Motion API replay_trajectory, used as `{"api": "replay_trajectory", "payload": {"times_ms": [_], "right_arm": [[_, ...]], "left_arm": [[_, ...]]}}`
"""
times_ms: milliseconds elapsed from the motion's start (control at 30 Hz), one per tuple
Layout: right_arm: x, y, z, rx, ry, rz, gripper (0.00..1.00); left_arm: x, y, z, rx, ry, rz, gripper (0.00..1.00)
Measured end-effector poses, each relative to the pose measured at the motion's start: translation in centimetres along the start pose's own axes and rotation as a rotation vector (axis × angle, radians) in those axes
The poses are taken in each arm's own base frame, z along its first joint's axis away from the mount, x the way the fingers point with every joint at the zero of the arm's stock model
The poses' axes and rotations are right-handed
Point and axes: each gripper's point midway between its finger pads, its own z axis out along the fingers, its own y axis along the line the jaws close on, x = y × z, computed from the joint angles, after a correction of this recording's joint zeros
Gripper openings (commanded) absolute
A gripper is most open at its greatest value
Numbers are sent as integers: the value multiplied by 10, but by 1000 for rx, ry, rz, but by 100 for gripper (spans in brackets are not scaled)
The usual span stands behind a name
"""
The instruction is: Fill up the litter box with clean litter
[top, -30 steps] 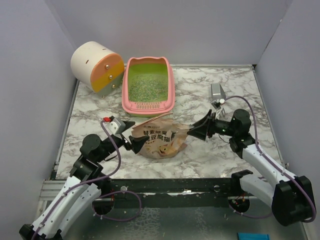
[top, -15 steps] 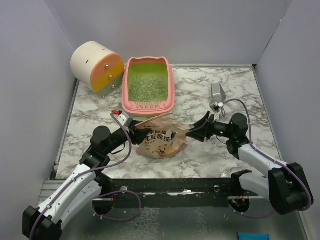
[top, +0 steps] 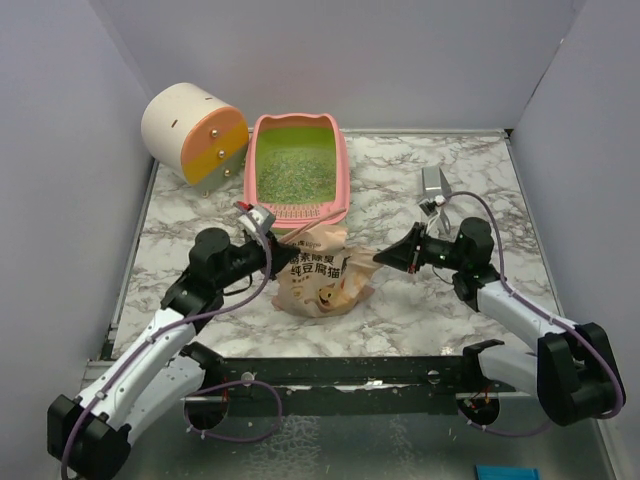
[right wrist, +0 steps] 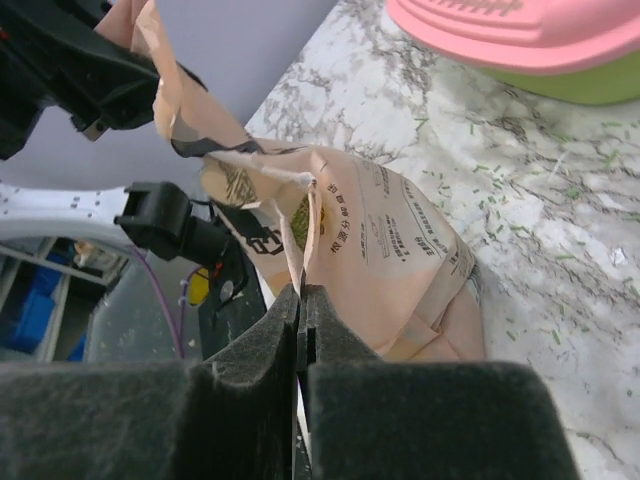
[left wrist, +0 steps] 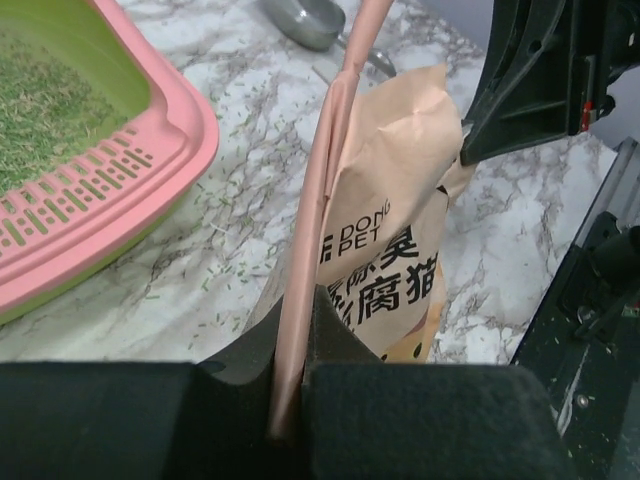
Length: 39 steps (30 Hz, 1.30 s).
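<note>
The pink litter box (top: 297, 168) stands at the back of the table, its lime-green inside holding a layer of greenish-grey clean litter (top: 290, 170); its slotted ledge shows in the left wrist view (left wrist: 75, 205). A tan printed pouch (top: 322, 278) stands in front of the box. My left gripper (top: 276, 254) is shut on the pouch's left top edge (left wrist: 330, 190). My right gripper (top: 383, 257) is shut on the pouch's right edge (right wrist: 385, 260). Loose granules lie scattered on the marble (left wrist: 215, 260).
A cream-and-orange cylinder (top: 193, 132) sits at the back left beside the box. A grey metal scoop (top: 434, 184) lies at the right, behind my right arm; it also shows in the left wrist view (left wrist: 310, 18). Grey walls close the table on three sides.
My left arm has moved forward and right, raising the pouch's left edge towards the litter box. The pouch has bunched up more upright. My right gripper has shifted slightly.
</note>
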Motion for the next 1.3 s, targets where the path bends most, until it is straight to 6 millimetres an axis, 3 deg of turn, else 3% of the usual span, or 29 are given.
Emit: {"api": "replay_trajectory", "payload": {"times_ms": [400,500,733,1100,1133,1167,1233,1300], "right_arm": [[11,-26,-11,177,43,284,1],[13,-28,-13,193,54,315,1],[8,-29,-15,212,77,299,1],[10,-31,-19,240,141,226,1],[11,-31,-20,242,145,223,1],[13,-32,-21,244,151,220,1],[14,-33,-21,246,154,211,1],[15,-35,-23,253,158,200,1]], "left_arm": [[22,18,29,82,507,-215,0],[26,18,20,63,562,-230,0],[11,6,-9,36,564,-186,0],[32,18,-18,-66,646,-228,0],[32,20,-18,-77,658,-232,1],[31,21,-18,-88,666,-233,11],[25,24,-17,-107,673,-227,41],[22,30,-19,-144,685,-203,46]]}}
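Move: Both hands already pinch the litter bag's mouth, one at each side. The bag's middle lies about 8 cm right of the left hand, 2 cm back and 12 cm below; from the right hand it is some 14 cm left, 2 cm back and 7 cm below. The litter box lies about 30 cm straight ahead of the left hand. The metal scoop is roughly 26 cm ahead and 13 cm right of the right hand. Pinching the bag's mouth, both hands sink 3 cm and spread, the left swinging forward, back, tipping down, part-opening. ##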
